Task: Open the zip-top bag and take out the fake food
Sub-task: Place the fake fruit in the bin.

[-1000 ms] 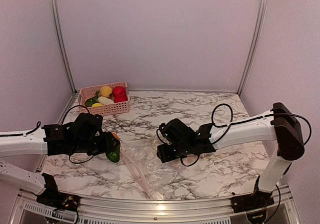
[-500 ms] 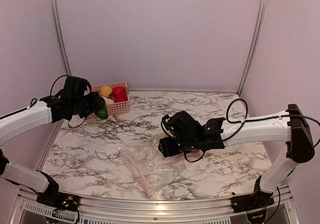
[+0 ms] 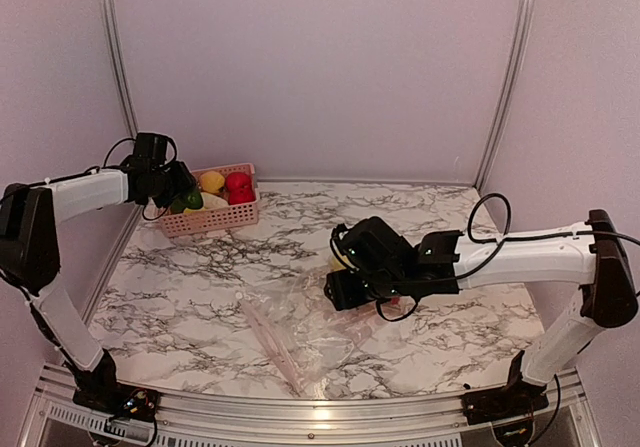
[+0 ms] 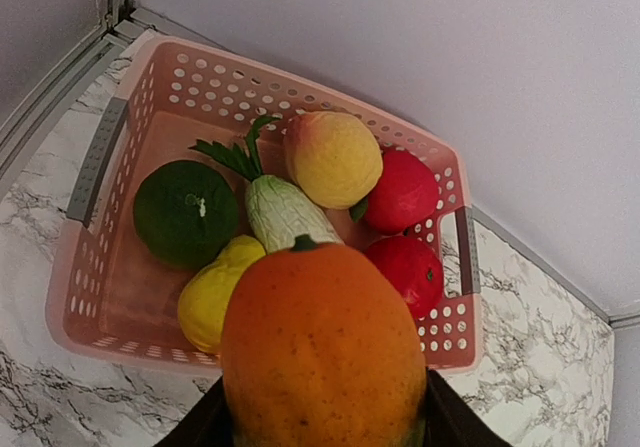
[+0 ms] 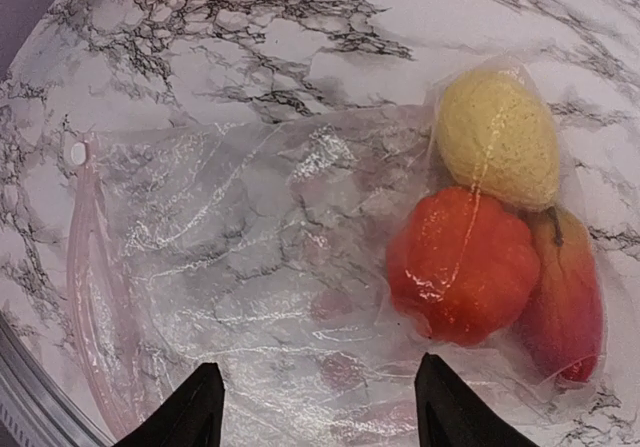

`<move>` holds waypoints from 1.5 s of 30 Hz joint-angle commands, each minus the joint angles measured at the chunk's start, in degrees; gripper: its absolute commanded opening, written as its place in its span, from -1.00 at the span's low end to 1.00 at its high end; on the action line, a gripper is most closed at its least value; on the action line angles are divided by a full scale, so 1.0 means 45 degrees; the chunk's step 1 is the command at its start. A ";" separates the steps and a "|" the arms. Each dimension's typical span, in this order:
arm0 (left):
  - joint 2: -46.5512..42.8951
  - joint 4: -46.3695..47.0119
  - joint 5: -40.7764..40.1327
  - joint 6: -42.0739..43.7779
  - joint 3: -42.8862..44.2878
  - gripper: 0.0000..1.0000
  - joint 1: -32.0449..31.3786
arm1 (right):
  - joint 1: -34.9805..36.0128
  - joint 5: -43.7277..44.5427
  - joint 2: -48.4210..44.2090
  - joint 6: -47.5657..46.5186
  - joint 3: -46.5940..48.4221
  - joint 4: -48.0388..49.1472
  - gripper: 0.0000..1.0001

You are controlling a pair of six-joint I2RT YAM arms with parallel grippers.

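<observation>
The clear zip-top bag (image 3: 300,332) lies flat on the marble table, its zip strip toward the near left (image 5: 85,267). At its far end it holds a yellow lemon (image 5: 498,139), a red fruit (image 5: 462,264) and an orange-red piece (image 5: 568,307). My right gripper (image 3: 345,289) is open and empty just above the bag (image 5: 250,247); in the right wrist view the gripper (image 5: 318,407) stands beside the red fruit. My left gripper (image 3: 185,192) is shut on an orange and green fruit (image 4: 322,347), held over the near edge of the pink basket (image 4: 100,147).
The pink basket (image 3: 212,217) stands in the far left corner against the wall. It holds a green round fruit (image 4: 185,212), a yellow peach (image 4: 333,157), two red fruits (image 4: 402,192), a yellow pear (image 4: 212,292) and a cream vegetable (image 4: 285,214).
My left arm has carried the orange and green fruit from beside the bag up and back to the basket. My right gripper has shifted slightly right over the bag.
</observation>
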 commanded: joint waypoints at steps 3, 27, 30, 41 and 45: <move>0.2246 0.0144 0.0867 0.0320 0.1975 -0.15 0.0851 | 0.0091 0.0473 -0.0642 0.0185 0.0365 -0.0789 0.27; 0.3366 -0.1156 0.1659 0.0833 0.3733 0.81 0.1454 | 0.0072 0.1111 -0.1864 0.0636 -0.0442 -0.1190 0.30; 0.2788 -0.1072 0.1873 0.0721 0.3412 0.81 0.1435 | 0.0031 0.1132 -0.1824 0.0602 -0.0504 -0.1138 0.31; -0.0331 0.0236 0.3055 -0.0146 -0.0327 0.82 0.0877 | -0.0497 0.1035 -0.1887 0.0373 -0.0918 -0.0875 0.31; -0.1655 0.0600 0.3275 -0.0259 -0.2107 0.82 0.0161 | -0.0718 0.1099 -0.1943 0.0322 -0.1105 -0.0739 0.31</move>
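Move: The left hand holds the orange-green papaya; the middle of the pink bin lies about 8 cm ahead, 3 cm left and 13 cm below. Inside, from this hand, the peach is some 12 cm ahead and 1 left, the avocado 7 ahead and 10 left, each 14 lower. From the open right hand the bin is roughly 33 cm ahead, 36 left, 8 lower; the bagged tomato 8 ahead, 4 right, 9 below. Forward about 7 cm and down some 5 cm, slightly left, the left hand carries the papaya over the bin's fruit, halts, opens its fingers and lets go, then rises about 5 cm and backs off some 8 cm, fingers wide. The right hand, empty and half open, rises about 3 cm while easing right towards the bagged tomato, then sinks again, ending roughly 5 cm to the right. ##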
